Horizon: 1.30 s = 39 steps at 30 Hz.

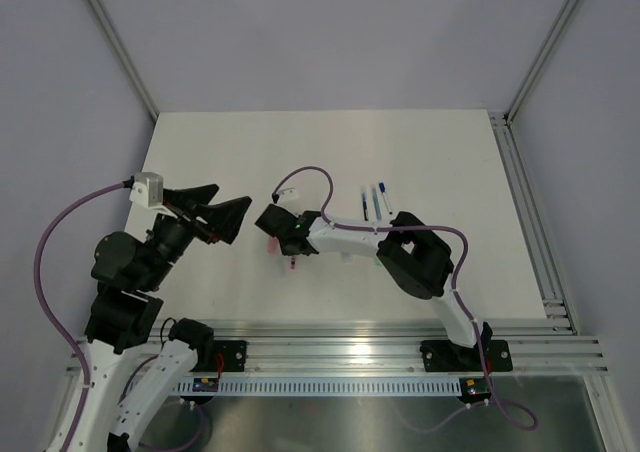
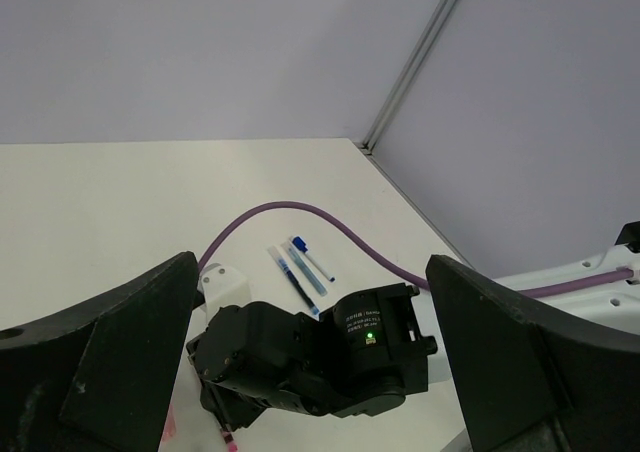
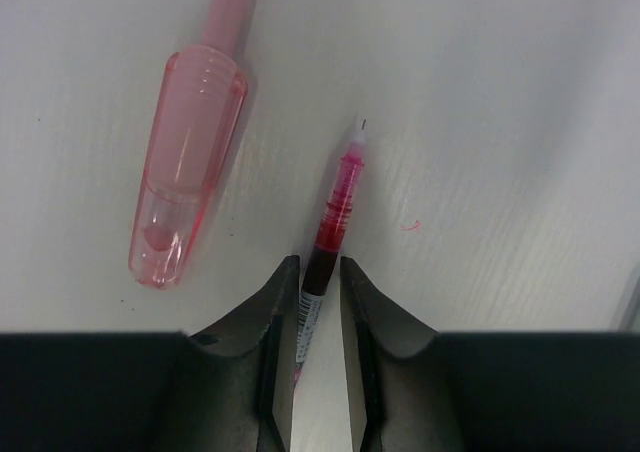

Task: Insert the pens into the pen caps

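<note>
A red pen (image 3: 337, 207) lies on the white table, and my right gripper (image 3: 320, 270) is closing on its dark barrel, tip pointing away. A pink translucent pen cap (image 3: 187, 167) lies just left of it, apart from the pen and the fingers. From above, the right gripper (image 1: 290, 248) is low at the table's middle, with the red pen (image 1: 291, 266) and the cap (image 1: 270, 244) beside it. My left gripper (image 1: 234, 195) is wide open and empty, raised left of the right wrist. Blue pens (image 1: 366, 203) lie further right.
In the left wrist view the right arm's black wrist (image 2: 330, 357) fills the space between my open fingers (image 2: 120, 362). Two blue pens and a white one (image 2: 303, 272) lie beyond it by the purple cable (image 2: 300, 210). An aluminium rail (image 1: 530, 212) borders the table's right side.
</note>
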Each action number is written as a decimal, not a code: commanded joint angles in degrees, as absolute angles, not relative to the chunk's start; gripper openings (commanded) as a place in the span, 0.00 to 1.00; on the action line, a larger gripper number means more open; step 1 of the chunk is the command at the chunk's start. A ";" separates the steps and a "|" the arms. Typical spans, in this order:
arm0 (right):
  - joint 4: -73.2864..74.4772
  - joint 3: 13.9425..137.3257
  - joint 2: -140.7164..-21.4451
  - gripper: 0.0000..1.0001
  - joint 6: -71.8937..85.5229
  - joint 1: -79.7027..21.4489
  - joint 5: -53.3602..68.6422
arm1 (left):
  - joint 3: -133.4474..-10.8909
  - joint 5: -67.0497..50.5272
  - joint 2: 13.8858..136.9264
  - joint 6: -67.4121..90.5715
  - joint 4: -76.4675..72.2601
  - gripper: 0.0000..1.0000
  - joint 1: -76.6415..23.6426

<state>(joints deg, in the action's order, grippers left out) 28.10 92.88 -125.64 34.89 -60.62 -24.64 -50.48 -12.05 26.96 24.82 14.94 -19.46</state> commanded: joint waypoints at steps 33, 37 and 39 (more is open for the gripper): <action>0.62 59.78 -76.32 0.00 38.50 -55.63 -26.28 | -48.96 -43.40 50.61 36.20 1.77 0.84 -17.49; -4.39 58.01 -70.68 0.00 38.06 -55.99 -26.98 | -48.69 -46.22 53.34 37.09 0.26 0.69 -18.19; -4.48 58.44 -69.18 0.00 37.62 -56.25 -27.77 | -48.78 -48.16 54.40 37.53 -1.13 0.67 -18.72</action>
<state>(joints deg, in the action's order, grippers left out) -0.40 58.78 -71.48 37.50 -55.81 -24.67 -48.95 -41.32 53.43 35.75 5.19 -17.98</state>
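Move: The red pen lies on the table between the right hand's half-open fingers, its middle about level with them and no more than a centimetre lower, nib end pointing forward. The pink marker lies some 5 cm farther out and 5 cm to the left of this hand; the green-tipped marker about 2 cm ahead and 13 cm to its right. From the raised left hand, the red pen is roughly 9 cm ahead, 7 cm to the right and 37 cm below. The red pen is pinched near its middle as the right fingers close while skimming level, mostly to the right, then carried up some 27 cm and a little farther right, the wrist swinging about 50 degrees so the fingers point left. The open left hand comes right and down towards it, roughly 9 cm each way and slightly forward, turning clockwise and tipping down, fingers partly closing on nothing. ##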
